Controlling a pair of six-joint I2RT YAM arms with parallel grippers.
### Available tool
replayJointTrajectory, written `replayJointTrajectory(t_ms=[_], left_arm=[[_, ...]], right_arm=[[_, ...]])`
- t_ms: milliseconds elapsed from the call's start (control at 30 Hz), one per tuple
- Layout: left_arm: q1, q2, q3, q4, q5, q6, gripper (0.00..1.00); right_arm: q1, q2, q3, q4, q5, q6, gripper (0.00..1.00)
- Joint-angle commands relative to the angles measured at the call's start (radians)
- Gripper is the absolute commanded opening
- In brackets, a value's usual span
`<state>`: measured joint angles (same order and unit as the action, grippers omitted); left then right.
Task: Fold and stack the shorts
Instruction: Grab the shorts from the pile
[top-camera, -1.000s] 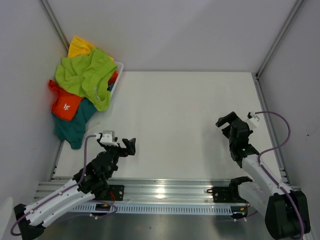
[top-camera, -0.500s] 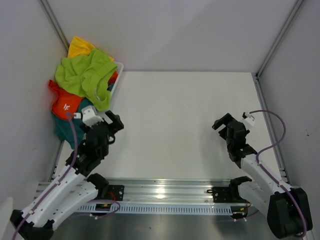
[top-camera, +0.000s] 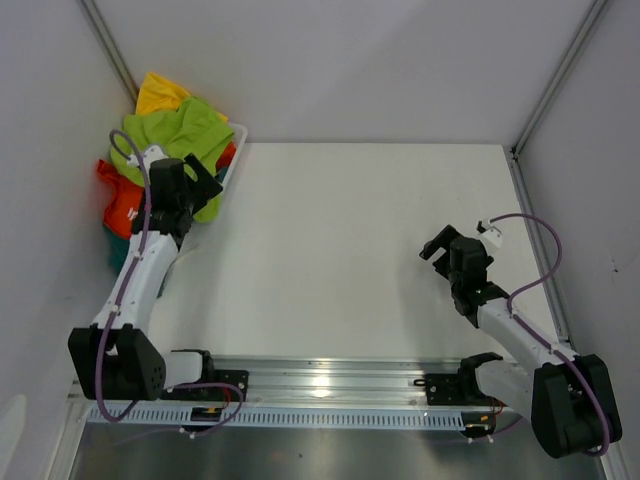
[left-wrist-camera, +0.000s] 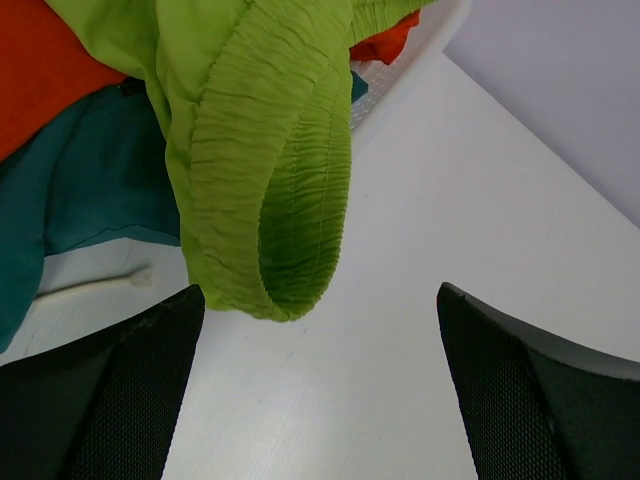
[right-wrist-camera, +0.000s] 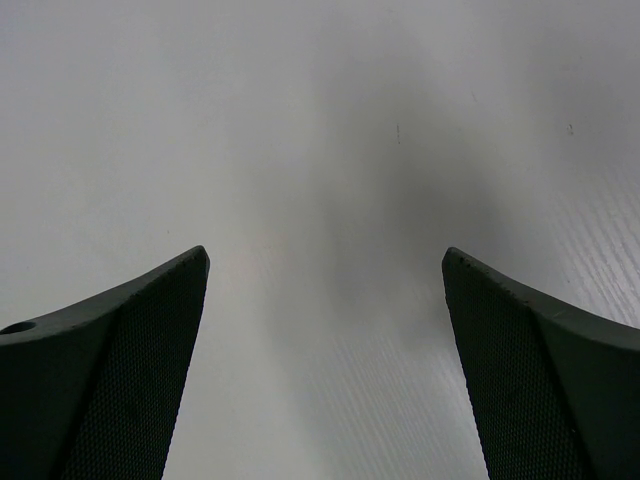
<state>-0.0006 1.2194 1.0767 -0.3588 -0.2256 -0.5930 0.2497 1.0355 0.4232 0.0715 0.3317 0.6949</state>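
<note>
The shorts lie in a heap at the table's back left corner: lime green (top-camera: 185, 132) on top, yellow (top-camera: 160, 92) behind, orange (top-camera: 113, 198) and teal (top-camera: 118, 255) spilling down the left side. My left gripper (top-camera: 207, 181) hovers open at the heap's right edge. In the left wrist view, the lime green waistband (left-wrist-camera: 275, 170) hangs just ahead of the gripper (left-wrist-camera: 320, 300), with nothing between its fingers; orange (left-wrist-camera: 50, 60) and teal (left-wrist-camera: 90, 190) cloth lie to the left. My right gripper (top-camera: 441, 243) stands open over bare table (right-wrist-camera: 325, 260) at the right.
A white mesh basket (top-camera: 236, 138) sits under the heap, its rim (left-wrist-camera: 405, 70) showing beside the green cloth. A thin white cord (left-wrist-camera: 95, 285) lies on the table by the teal cloth. Walls close in on the left, back and right.
My left arm has swung from the table's front left up to the heap of shorts, still open. The right gripper has edged slightly left and forward.
</note>
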Motion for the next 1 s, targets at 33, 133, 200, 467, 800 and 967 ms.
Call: replayJointTrajectory(t_ms=[33, 133, 200, 467, 800, 967], left_arm=[[0.030, 0.114, 0.109, -0.051, 0.052, -0.011, 0.99], [0.030, 0.124, 0.098, -0.055, 0.023, -0.028, 0.92], [0.030, 0.111, 0.074, -0.040, 0.002, -0.030, 0.91], [0.030, 0.149, 0.071, -0.048, -0.027, -0.040, 0.47], [0.030, 0.174, 0.068, -0.042, -0.030, -0.057, 0.39], [0.027, 0.092, 0.014, -0.013, 0.012, -0.031, 0.00]], right_arm=[[0.006, -0.002, 0.045, 0.024, 0.000, -0.018, 1.00], [0.005, 0.001, 0.046, 0.024, 0.004, -0.017, 1.00], [0.003, 0.008, 0.048, 0.024, 0.001, -0.015, 0.99], [-0.001, 0.014, 0.054, 0.019, -0.010, -0.017, 0.99], [-0.020, 0.023, 0.055, 0.016, -0.033, -0.012, 1.00], [-0.029, 0.018, 0.054, 0.010, -0.040, -0.011, 0.99]])
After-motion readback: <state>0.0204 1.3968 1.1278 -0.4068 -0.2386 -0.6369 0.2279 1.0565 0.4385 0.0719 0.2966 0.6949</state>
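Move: The hanging leg of the green shorts is roughly 3 cm ahead of my open left hand, 1 cm left and 5 cm lower. The red shorts lie about 5 cm ahead and 16 cm left, some 8 cm down, and the teal shorts are level with the hand, about 12 cm left and 11 cm down. From my right hand, that green leg is some 52 cm left, 8 cm ahead and 7 cm higher. I sink my left hand about 5 cm, easing nearly 2 cm forward at the start, onto the loose lower end of the green leg, tipping the fingers some 10 degrees further down. The fingers close halfway, ease open a touch as the hand sinks further, then shut completely and pinch the cloth by the hem between their tips. ##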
